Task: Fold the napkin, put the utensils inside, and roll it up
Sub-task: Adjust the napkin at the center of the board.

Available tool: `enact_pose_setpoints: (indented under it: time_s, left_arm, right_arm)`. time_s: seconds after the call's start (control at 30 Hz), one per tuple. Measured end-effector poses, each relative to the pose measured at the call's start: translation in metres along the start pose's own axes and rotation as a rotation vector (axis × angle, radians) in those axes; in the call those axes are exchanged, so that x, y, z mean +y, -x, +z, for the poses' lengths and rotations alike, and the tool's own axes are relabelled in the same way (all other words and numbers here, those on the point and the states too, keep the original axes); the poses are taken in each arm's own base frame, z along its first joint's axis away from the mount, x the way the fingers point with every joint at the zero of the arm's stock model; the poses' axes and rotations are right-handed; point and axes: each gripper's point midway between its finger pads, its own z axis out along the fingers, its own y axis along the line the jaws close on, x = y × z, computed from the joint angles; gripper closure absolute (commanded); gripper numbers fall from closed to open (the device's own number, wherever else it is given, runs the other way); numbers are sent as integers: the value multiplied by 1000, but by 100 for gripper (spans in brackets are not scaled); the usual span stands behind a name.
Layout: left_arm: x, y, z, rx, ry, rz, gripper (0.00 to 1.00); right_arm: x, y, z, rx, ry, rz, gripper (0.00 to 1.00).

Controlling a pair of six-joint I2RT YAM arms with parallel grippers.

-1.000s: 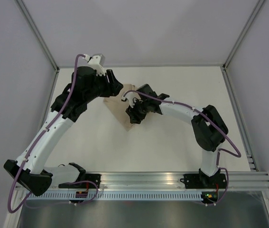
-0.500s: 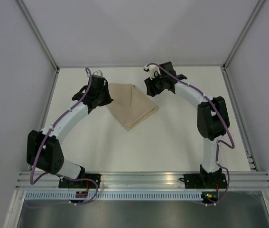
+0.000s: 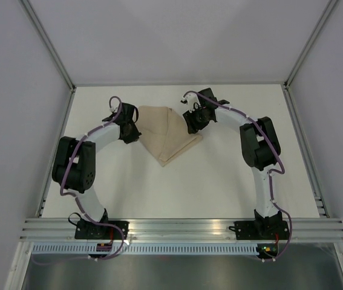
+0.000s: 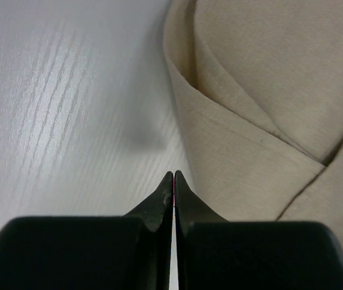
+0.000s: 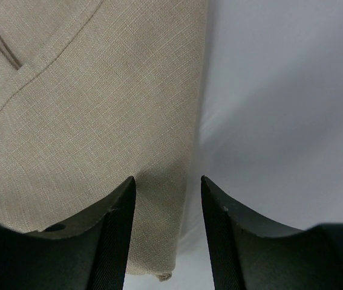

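Note:
The tan napkin (image 3: 168, 134) lies folded on the white table, its layers overlapping into a point toward the near side. My left gripper (image 3: 137, 135) is shut and empty, low at the napkin's left edge. In the left wrist view its tips (image 4: 173, 176) sit just beside the napkin's hem (image 4: 262, 121). My right gripper (image 3: 191, 123) is open at the napkin's right edge. In the right wrist view it (image 5: 166, 181) straddles the border of the napkin (image 5: 86, 90), with a corner of cloth between the fingers. No utensils are in view.
The white table (image 3: 219, 175) is boxed in by grey walls with metal posts at the back corners. An aluminium rail (image 3: 183, 226) carrying the arm bases runs along the near edge.
One second ago both grippers were over the napkin. They then pulled out to its sides, leaving it lying folded, and the right gripper has now come back in to its right edge.

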Motion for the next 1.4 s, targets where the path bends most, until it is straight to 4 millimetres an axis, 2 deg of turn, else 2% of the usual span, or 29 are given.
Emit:
enact_pose_setpoints:
  time_s: [0.17, 0.43, 0.87, 1.17, 1.37, 1.4]
  left_arm:
    - [16, -15, 26, 60, 60, -16, 98]
    - [4, 0, 41, 46, 45, -29, 98]
    - [-35, 19, 62, 85, -62, 38, 98]
    - [-65, 11, 66, 130, -147, 155, 98]
    - [-78, 5, 66, 147, -184, 195, 97]
    - [-78, 4, 66, 148, -184, 200, 94]
  right_arm:
    - [1, -4, 1, 7, 5, 0, 48]
    - [14, -22, -6, 33, 46, 10, 49]
    - [53, -66, -32, 111, 175, 52, 52]
    - [89, -95, -46, 173, 240, 26, 52]
    - [91, -100, -56, 186, 226, 23, 49]
    - [90, -99, -59, 180, 221, 22, 48]
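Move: Almost shut, your left fingertips hang about 4 cm above the board just outside the folded napkin's left edge, its middle roughly 11 cm to the right and 3 cm ahead. Your half-open right fingers straddle its right edge, close on the cloth: the middle lies some 10 cm to the left and 1 cm back, the right corner 3 cm right and 3 cm back, the near corner 11 cm left and 17 cm back. Drag the napkin's right side back towards the base with the half-open right fingers low on it, about 14 cm, tipping that wrist some 15 degrees. Meanwhile lower the closed left fingers about 3 cm beside the left edge, slide them forward and then right, some 7 cm each way, against the cloth, turning the hand clockwise. ##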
